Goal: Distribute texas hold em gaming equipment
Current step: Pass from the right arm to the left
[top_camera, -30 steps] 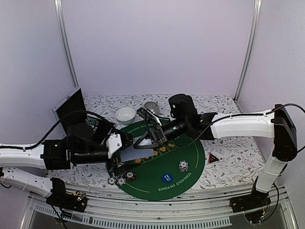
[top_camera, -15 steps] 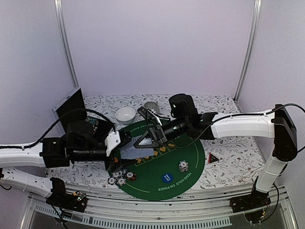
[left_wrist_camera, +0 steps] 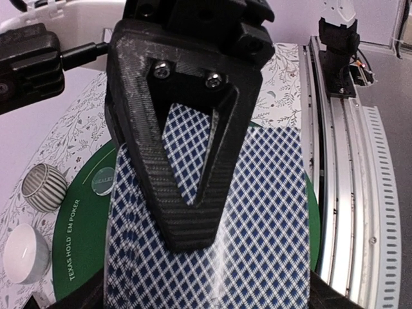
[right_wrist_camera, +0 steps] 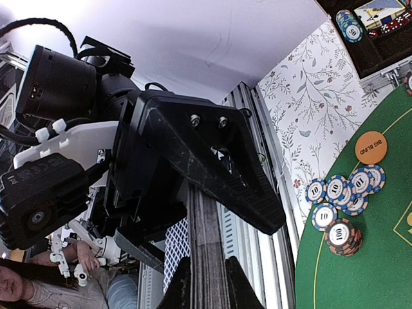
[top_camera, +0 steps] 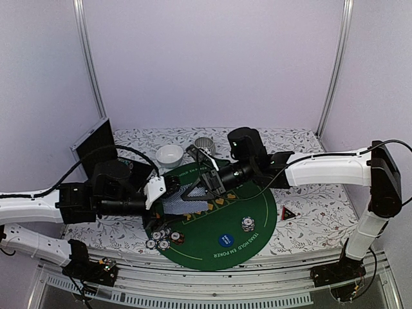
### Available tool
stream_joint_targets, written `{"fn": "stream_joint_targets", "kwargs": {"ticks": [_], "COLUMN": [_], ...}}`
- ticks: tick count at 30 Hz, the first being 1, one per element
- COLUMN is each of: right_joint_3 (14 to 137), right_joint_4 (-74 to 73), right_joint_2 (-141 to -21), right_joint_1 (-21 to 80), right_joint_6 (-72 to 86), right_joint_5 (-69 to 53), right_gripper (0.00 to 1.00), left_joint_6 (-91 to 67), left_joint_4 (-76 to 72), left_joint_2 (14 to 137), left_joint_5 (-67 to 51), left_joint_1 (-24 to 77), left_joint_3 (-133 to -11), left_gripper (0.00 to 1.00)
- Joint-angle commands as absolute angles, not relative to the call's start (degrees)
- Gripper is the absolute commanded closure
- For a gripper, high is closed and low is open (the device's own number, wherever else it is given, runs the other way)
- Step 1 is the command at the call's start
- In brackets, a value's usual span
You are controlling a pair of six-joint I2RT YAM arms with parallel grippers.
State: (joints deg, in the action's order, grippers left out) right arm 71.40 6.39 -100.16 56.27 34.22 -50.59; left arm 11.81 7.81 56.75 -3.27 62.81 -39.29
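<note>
A deck of blue-checked playing cards hangs over the left part of the green mat. My right gripper is shut on its faces; the right wrist view shows the deck edge-on between my right gripper. My left gripper meets it from the left, jaws closing towards the deck's side edges. Striped poker chips lie at the mat's near left, a chip stack to the right. A blue button disc, an orange disc and a red-black triangle lie flat.
A white bowl and a striped grey bowl stand behind the mat. An open black case sits at the back left. A pale green disc lies on the mat's far edge. Metal rails run along the table's near side.
My left gripper's jaws have narrowed towards the deck's edges and the left arm has drawn slightly back to the left. The right gripper has kept its grip and place.
</note>
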Motion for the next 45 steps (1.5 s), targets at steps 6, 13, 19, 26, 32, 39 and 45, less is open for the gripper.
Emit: {"fn": "stream_joint_targets", "kwargs": {"ticks": [6, 13, 19, 26, 32, 39, 45], "right_joint_3": [73.2, 74.2, 74.7, 74.5, 74.4, 74.0, 73.8], "right_joint_4": [4.9, 5.0, 5.0, 5.1, 5.1, 5.0, 5.0], "right_joint_2": [-98.8, -98.7, -99.1, -99.2, -99.1, -99.0, -98.9], "right_joint_1": [57.1, 57.1, 57.1, 57.1, 57.1, 57.0, 57.0], "right_joint_6": [32.0, 32.0, 31.9, 32.2, 32.5, 32.9, 33.0], "right_joint_5": [-50.0, -49.9, -50.3, -50.3, -50.2, -49.4, -49.2], "right_gripper": [0.92, 0.91, 0.91, 0.90, 0.80, 0.67, 0.65], "left_joint_6": [12.5, 12.8, 13.1, 13.5, 13.5, 13.5, 13.2], "left_joint_4": [8.1, 8.0, 7.8, 6.8, 6.9, 6.9, 6.7], "left_joint_2": [57.8, 58.7, 59.5, 58.7, 58.6, 58.5, 58.2], "left_joint_5": [-5.0, -5.4, -4.9, -4.1, -2.9, -2.0, -1.6], "left_joint_1": [61.8, 61.8, 61.8, 61.8, 61.8, 61.8, 61.8], "left_joint_3": [-41.4, -41.2, -41.5, -41.0, -41.1, -41.1, -40.9], "left_gripper": [0.43, 0.31, 0.31, 0.40, 0.42, 0.45, 0.45]}}
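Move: The card deck hangs between the facing grippers: its middle is about 2 cm right of the left hand and 3 cm left of the right hand, near their height and about level fore-and-aft. Down on the mat, some 20 cm below, the red chip stack is 3 cm back and 4 cm left of the left hand, the white chips 4 cm back and 11 cm left, and the small blind disc 4 cm back and 14 cm right. The left hand sinks about 1 cm, narrowing its fingers on the deck; then the right, nearly still, opens partway. ##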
